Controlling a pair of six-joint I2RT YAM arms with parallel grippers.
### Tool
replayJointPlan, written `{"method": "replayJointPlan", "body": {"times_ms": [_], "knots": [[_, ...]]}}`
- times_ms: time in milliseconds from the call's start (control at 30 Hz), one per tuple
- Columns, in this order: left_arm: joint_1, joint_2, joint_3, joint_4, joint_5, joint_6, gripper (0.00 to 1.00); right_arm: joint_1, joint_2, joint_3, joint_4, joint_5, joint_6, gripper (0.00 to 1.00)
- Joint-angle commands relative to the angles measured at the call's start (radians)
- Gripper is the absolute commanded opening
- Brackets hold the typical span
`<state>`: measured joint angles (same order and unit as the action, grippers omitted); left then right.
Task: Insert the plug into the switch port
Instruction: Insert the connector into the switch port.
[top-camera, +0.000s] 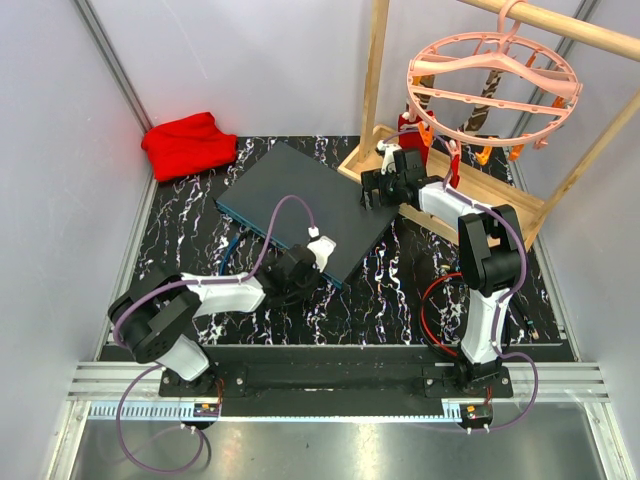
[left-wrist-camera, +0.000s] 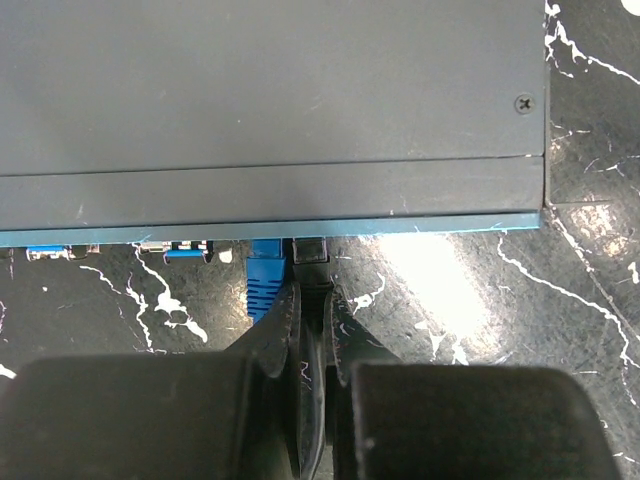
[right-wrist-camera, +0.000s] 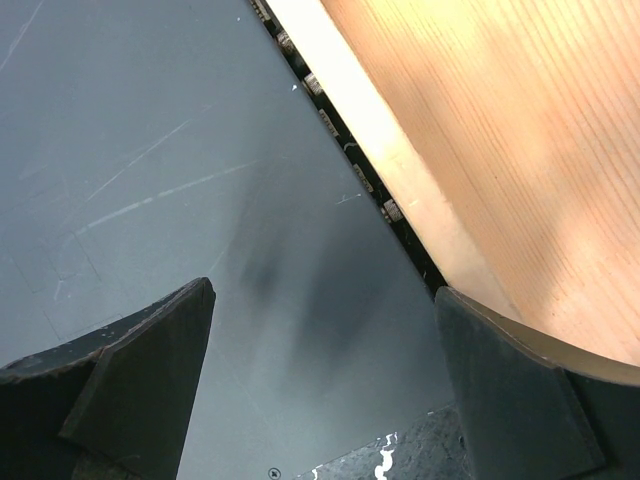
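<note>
The switch (top-camera: 300, 200) lies flat on the marbled black table, a dark grey box with a teal front edge (left-wrist-camera: 300, 229) lined with sockets. My left gripper (left-wrist-camera: 312, 300) is shut on a black plug (left-wrist-camera: 312, 262). The plug's tip sits right at a socket under that edge, next to a blue plug (left-wrist-camera: 265, 278). How deep the black plug sits I cannot tell. In the top view the left gripper (top-camera: 297, 266) covers the plug. My right gripper (top-camera: 373, 190) stands open over the switch's far right corner, one finger (right-wrist-camera: 150, 370) above the grey lid (right-wrist-camera: 200, 150), nothing between the fingers.
A wooden rack base (right-wrist-camera: 520, 130) touches the switch's far side, and its posts carry a pink hanger ring (top-camera: 490, 80). A red cloth (top-camera: 188, 143) lies at the back left. A blue cable (top-camera: 232, 250) runs from the front edge. Red and black cables (top-camera: 432, 310) loop by the right arm.
</note>
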<state>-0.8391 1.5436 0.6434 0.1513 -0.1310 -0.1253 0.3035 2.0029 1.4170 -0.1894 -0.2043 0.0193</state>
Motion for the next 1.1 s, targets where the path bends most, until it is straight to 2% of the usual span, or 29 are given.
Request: {"method": "replayJointPlan", "body": {"times_ms": [0,233,500,700,967,1067], "knots": [[0.058,0.009,0.047,0.656,-0.163,0.095,0.03,0.059,0.082,-0.046,-0.205,-0.152,0.044,1.0],[0.069,-0.014,0.044,0.607,-0.174,0.087,0.0,0.065,0.074,-0.055,-0.203,-0.149,0.034,1.0],[0.069,-0.028,0.062,0.513,-0.206,0.0,0.0,0.066,0.066,-0.059,-0.202,-0.15,0.037,1.0],[0.038,-0.026,0.062,0.415,-0.174,-0.031,0.16,0.065,0.057,-0.067,-0.197,-0.149,0.033,1.0],[0.015,-0.146,0.042,0.216,-0.217,-0.05,0.44,0.065,0.054,-0.073,-0.191,-0.149,0.03,1.0],[0.012,-0.183,0.05,0.125,-0.222,-0.068,0.5,0.065,0.053,-0.072,-0.19,-0.152,0.03,1.0]]}}
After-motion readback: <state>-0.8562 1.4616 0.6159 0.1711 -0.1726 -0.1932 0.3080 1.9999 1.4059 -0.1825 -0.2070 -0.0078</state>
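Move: Right ahead of the left hand, whose closed fingers still hold the black plug at the switch port, that port lies about 2 cm forward and 1 cm to the right, level with the fingers. The blue plug in the next port sits some 3 cm forward and straight ahead, and the switch's near corner about 3 cm back and 7 cm to the right. From the right hand the port is roughly 20 cm back, 14 cm left and 4 cm lower. Holding the black plug at the switch port almost without travel at first, the left hand then opens its fingers to not quite half, lets the plug go, and starts to lift away, only about 1 cm up with a slight draw back. The right hand stays put at the switch's far side, fingers wide open, seeming to brace it. ##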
